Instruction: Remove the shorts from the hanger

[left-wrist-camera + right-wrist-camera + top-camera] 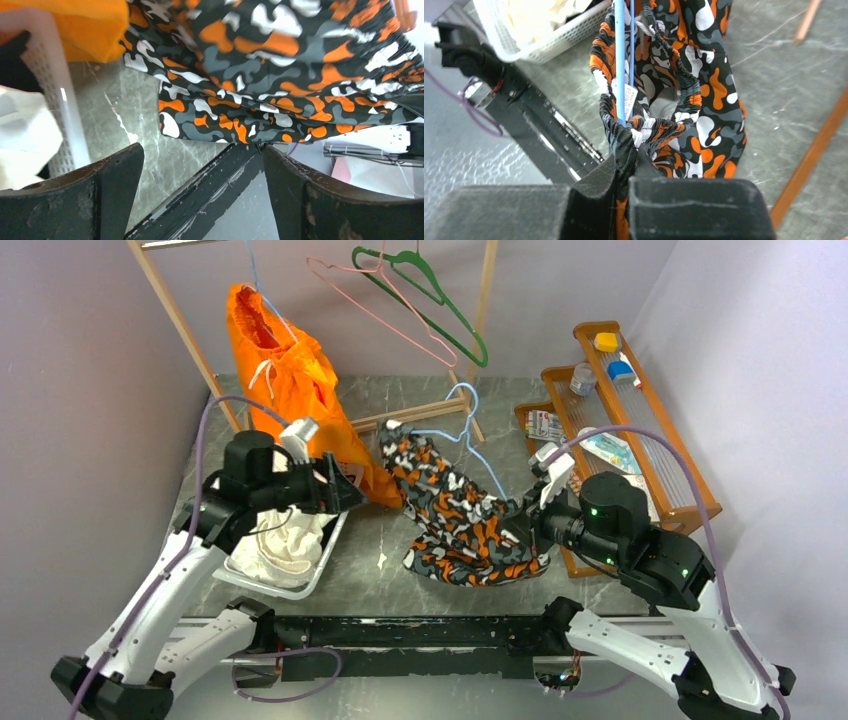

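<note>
The bright orange shorts (275, 360) hang from a light blue hanger (262, 302) on the wooden rail at the back left, white drawstring showing, their lower edge reaching the table. My left gripper (340, 490) stands open beside that lower edge; in the left wrist view the orange fabric (65, 25) lies at the top left and nothing is between the fingers (115, 195). My right gripper (535, 502) is shut on the gathered waistband of a camouflage-print garment (704, 115) that hangs from it above the table, threaded on another blue hanger (620, 60).
A white basket (322, 558) holding a white garment (280, 540) sits under my left arm. Pink (385, 320) and green (440, 300) hangers dangle from the rail. A wooden shelf (640, 430) with small items stands at the right. A black rail (400, 632) runs along the near edge.
</note>
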### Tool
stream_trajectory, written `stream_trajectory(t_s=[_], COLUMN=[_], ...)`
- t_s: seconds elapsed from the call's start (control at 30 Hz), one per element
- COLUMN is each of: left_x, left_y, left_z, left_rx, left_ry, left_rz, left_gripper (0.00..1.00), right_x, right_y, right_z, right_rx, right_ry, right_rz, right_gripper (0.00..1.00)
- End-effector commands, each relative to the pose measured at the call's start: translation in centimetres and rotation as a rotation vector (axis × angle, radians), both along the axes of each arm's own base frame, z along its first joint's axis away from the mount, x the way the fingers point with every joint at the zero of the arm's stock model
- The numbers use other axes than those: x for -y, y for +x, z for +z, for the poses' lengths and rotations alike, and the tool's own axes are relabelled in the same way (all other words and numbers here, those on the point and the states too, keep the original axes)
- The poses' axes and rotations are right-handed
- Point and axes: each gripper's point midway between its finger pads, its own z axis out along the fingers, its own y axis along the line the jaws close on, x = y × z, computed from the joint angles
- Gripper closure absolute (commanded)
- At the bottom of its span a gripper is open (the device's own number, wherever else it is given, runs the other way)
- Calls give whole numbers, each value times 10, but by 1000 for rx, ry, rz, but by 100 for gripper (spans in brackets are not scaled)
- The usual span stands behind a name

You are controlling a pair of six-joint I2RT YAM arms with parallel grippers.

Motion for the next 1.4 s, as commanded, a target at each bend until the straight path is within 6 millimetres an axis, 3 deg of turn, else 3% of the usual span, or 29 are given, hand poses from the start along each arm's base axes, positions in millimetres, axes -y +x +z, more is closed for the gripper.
stream_trajectory(t_s=[0.0,0.03,0.17,0.33,0.57,0.67,0.9,1.2,1.33,1.37], left_x=[15,19,30,33,35,39,46,45,45,44], left_y=[10,10,8,8,15,17,16,22,28,29], left_z=[14,20,39,49,-5,-15,-53,-66,-60,-59], left_rx=[73,87,118,128,-72,-83,-154,-164,-153,-149], left_ry=[22,7,-55,-116,13,62,180,274,282,281], left_rz=[51,52,51,76,137,149,165,201,220,223], left_gripper=[8,8,7,6,9,11,28,51,54,60], right_x=[-16,-19,-28,-32,-53,-57,-58,-56,-50,-50], right_y=[-21,-22,-29,-28,-26,-26,-26,-33,-44,-46], right_z=[-24,-37,-40,-61,-88,-96,-101,-97,-101,-99], right_rx=[-121,-156,-194,-202,-217,-231,-229,-212,-241,-235], right_ry=[13,-5,21,46,64,62,71,90,64,69], right_rz=[113,119,163,157,235,250,253,280,313,319], right_gripper=[100,100,100,100,100,100,100,100,100,100])
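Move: The free corner of the camouflage shorts' waistband lies about 13 cm ahead and 8 cm to the right of the left hand, near its height. The blue hanger's middle is some 18 cm right and 11 cm ahead. The orange shorts hang about 16 cm ahead and 9 cm left, and the basket is 14 cm left, 7 cm back and well below. From the right hand, that corner is roughly 20 cm ahead and 22 cm left. The left fingers close to about half open around the waistband's free corner beside the hanger's end, after the hand edges about 5 cm right, bobs up slightly, then sinks with its fingers tilting down. The right hand, still pinching the other corner with the hanger, carries it about 11 cm down, some 5 cm left and a little back, tipping down and turning counter-clockwise, then slows nearly to a stop. ##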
